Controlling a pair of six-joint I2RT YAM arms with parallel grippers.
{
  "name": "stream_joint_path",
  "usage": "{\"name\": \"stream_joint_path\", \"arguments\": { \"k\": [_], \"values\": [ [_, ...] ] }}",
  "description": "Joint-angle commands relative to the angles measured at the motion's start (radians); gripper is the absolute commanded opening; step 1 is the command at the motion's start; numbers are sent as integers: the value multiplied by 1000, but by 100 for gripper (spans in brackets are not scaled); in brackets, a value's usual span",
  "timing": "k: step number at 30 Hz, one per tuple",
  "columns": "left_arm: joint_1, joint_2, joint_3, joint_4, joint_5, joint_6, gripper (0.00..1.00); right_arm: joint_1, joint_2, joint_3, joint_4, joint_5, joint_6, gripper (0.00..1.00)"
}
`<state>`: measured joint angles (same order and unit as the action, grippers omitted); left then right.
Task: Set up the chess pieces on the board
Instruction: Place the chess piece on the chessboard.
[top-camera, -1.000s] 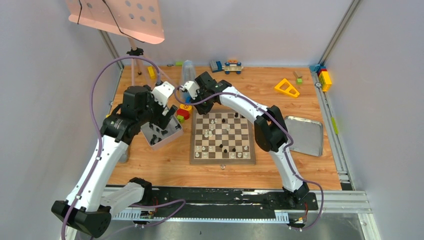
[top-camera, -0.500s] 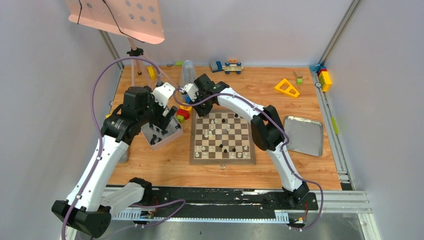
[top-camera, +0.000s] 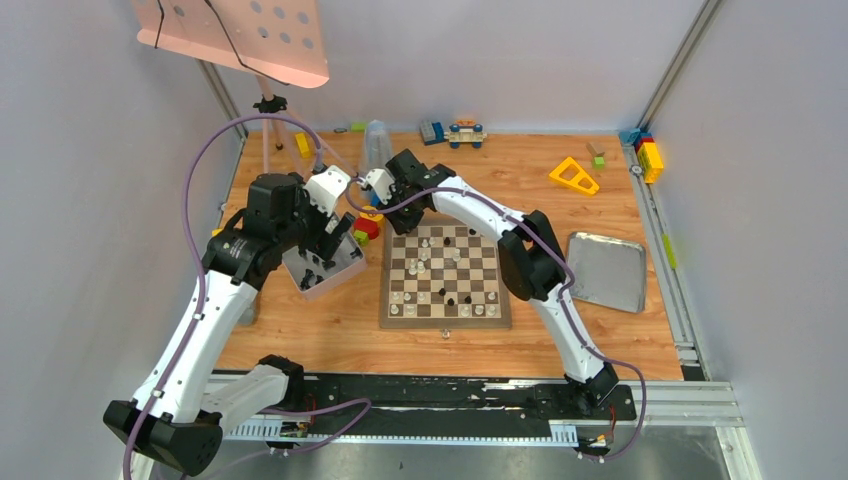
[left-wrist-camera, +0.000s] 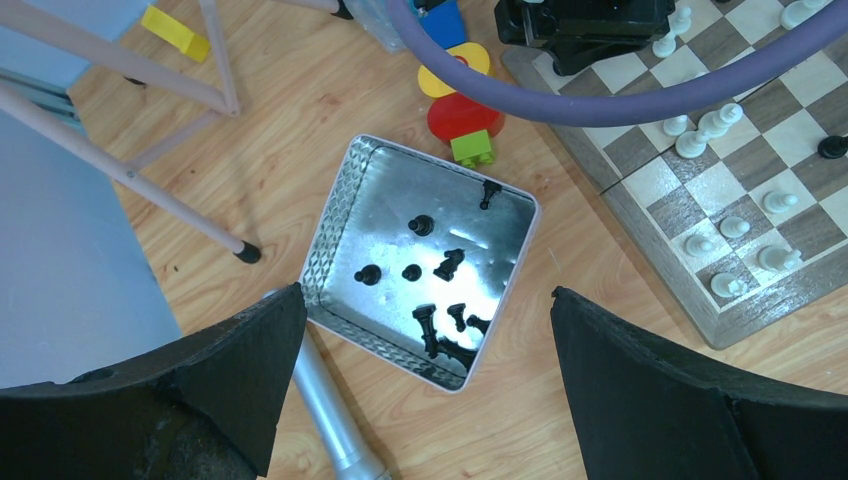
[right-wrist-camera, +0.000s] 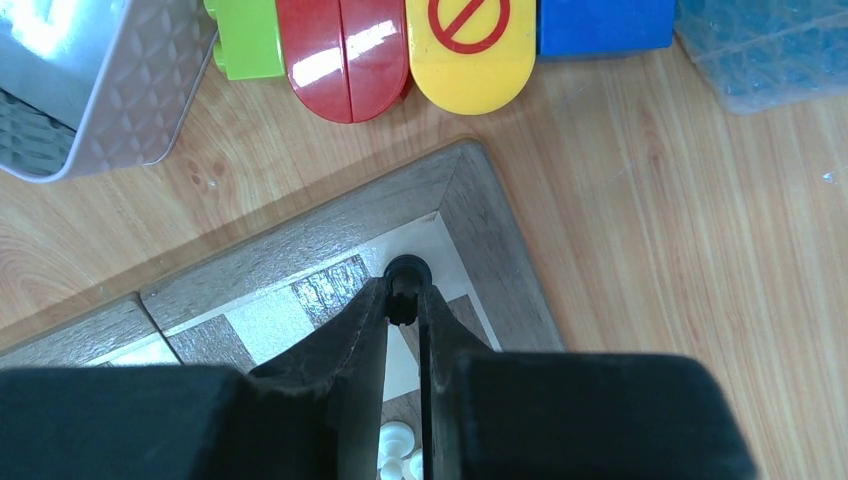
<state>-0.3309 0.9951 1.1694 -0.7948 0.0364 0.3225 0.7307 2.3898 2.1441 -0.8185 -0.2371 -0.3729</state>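
The board (top-camera: 445, 317) lies mid-table with white chess pieces (top-camera: 420, 262) and a few black ones scattered on it. My right gripper (right-wrist-camera: 403, 298) is shut on a small black piece (right-wrist-camera: 405, 272), held upright over the cream corner square at the board's (right-wrist-camera: 300, 250) far-left corner. My left gripper (left-wrist-camera: 428, 293) hangs wide open above a square metal tin (left-wrist-camera: 330, 250), which holds several black pieces (left-wrist-camera: 448, 264), some lying down. Nothing is between its fingers (left-wrist-camera: 250, 350). In the top view the left gripper (top-camera: 330, 240) is over the tin (top-camera: 345, 272) and the right gripper (top-camera: 400, 222) is at the board's corner.
Red, yellow, green and blue toy blocks (right-wrist-camera: 340, 50) sit just beyond the board's corner, next to the tin. A silver cylinder (left-wrist-camera: 325, 410) lies beside the tin. A grey metal tray (top-camera: 607, 272) is right of the board. Stand legs (left-wrist-camera: 150, 130) and a plastic bottle (top-camera: 376, 145) are at the back left.
The right arm's elbow has drifted slightly left; its gripper stays at the board's far-left corner with the black piece. The left arm has not moved.
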Motion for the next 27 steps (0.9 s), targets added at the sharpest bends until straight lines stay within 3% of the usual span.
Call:
{"name": "stream_joint_path", "arguments": {
  "k": [1, 5, 10, 13, 19, 27],
  "values": [
    [9, -7, -6, 14, 6, 11, 100, 10, 20, 46, 12, -4, -15, 8],
    [9, -11, -8, 15, 4, 16, 100, 13, 20, 45, 12, 5, -17, 13],
    [9, -9, -9, 16, 5, 17, 100, 13, -5, 48, 13, 21, -12, 39],
    [8, -9, -9, 18, 4, 18, 100, 12, -45, 50, 14, 34, -7, 49],
    [8, -7, -2, 23, 11, 15, 100, 10, -174, -11, 16, 51, 1, 53],
    [7, -1, 0, 34, 40, 2, 100, -44, -374, -265, 23, 82, 0, 52]
  ]
}}
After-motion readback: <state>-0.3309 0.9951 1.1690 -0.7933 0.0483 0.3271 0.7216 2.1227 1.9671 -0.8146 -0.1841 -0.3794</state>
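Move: The right hand still holds the black piece, its middle about 1 cm under the hand point, on the board's far-left corner square. The red block lies level ahead and roughly 6 cm to this hand's left; the nearest white pieces stand some 6 cm right and 3 cm back. From the idle left hand, the black piece is about 12 cm ahead, 16 cm right and 21 cm below. The right fingers part, letting go of the black piece, then rise about 7 cm, going 3 cm right. ##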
